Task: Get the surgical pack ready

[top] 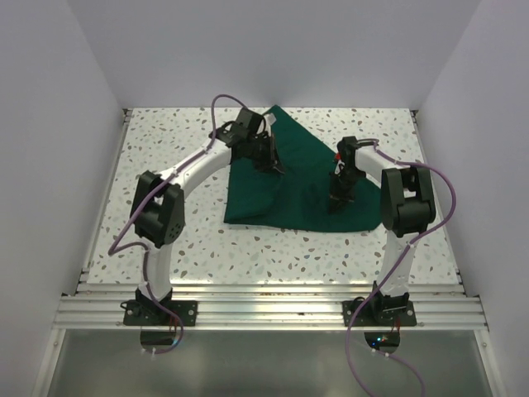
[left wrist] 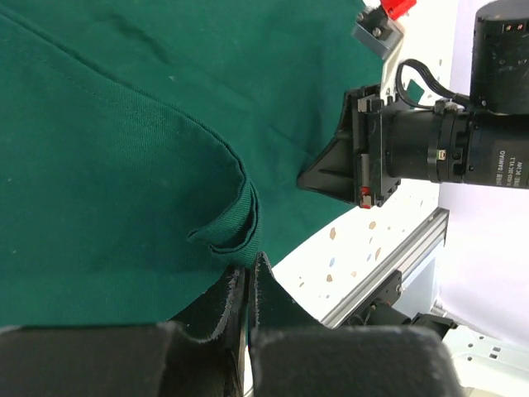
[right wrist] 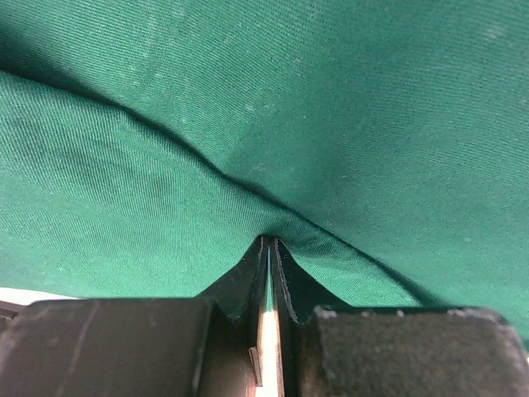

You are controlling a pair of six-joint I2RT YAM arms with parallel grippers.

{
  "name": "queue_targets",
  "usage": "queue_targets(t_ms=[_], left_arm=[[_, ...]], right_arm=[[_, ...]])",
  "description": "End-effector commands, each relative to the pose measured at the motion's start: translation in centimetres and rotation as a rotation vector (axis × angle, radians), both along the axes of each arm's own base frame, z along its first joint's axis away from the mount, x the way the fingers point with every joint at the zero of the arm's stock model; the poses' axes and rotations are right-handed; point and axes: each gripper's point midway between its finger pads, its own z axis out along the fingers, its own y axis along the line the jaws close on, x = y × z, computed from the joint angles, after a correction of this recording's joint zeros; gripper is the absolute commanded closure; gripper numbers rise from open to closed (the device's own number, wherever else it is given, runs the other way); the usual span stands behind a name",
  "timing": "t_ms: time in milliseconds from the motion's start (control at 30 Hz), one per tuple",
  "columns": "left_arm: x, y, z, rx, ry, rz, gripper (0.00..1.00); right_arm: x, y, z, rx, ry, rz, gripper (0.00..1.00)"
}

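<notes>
The surgical pack shows as a dark green cloth drape (top: 302, 169) lying in a rough triangle across the back middle of the table; anything under it is hidden. My left gripper (top: 273, 165) is raised over the drape's left part, shut on a small raised fold of the cloth (left wrist: 235, 236) at its tips (left wrist: 248, 263). My right gripper (top: 337, 203) is down on the drape's right front part. In the right wrist view it (right wrist: 269, 244) is shut on a ridge of the green cloth (right wrist: 331, 107). The right arm's wrist (left wrist: 430, 149) shows across the drape in the left wrist view.
The white speckled table (top: 165, 149) is bounded by white walls on three sides. An aluminium rail (top: 264, 306) carrying both arm bases runs along the near edge. Purple cables (top: 446, 194) loop off each arm.
</notes>
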Motion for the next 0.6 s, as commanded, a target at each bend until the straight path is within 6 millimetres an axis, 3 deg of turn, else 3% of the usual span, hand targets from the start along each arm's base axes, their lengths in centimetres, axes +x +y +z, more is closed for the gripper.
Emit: queue_targets(t_ms=[0, 233, 567], left_arm=[[-0.4, -2.3, 1.8, -0.053, -0.024, -0.052, 1.00], [-0.1, -3.2, -1.1, -0.026, 0.018, -0.072, 1.00], [0.6, -4.5, -2.3, -0.049, 0.045, -0.077, 1.00]], right_arm=[[-0.4, 0.7, -1.7, 0.023, 0.036, -0.008, 0.92], [-0.6, 0.7, -2.0, 0.029, 0.042, -0.012, 0.92], [-1.0, 0.6, -2.3, 0.019, 0.048, -0.011, 0.92]])
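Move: Below the left fingers, which already hold the green cloth's folded-over edge, the spot on the cloth's middle they are taking it to lies some 14 cm down and 4 cm right. The right gripper stands about 17 cm right of the left hand and 8 cm nearer the base, just as low; the cloth's far corner is roughly 21 cm ahead and 1 cm left. The right hand's fingertips are at a cloth ridge directly beneath them, about 1 cm down. Lowering the pinched edge towards the cloth's middle, the left hand sinks about 4.5 cm while easing some 3 cm to the right, towards the right gripper; its shut fingers keep their grip and tip down only slightly. The right hand stays in place with nearly shut fingertips still on the cloth ridge. ##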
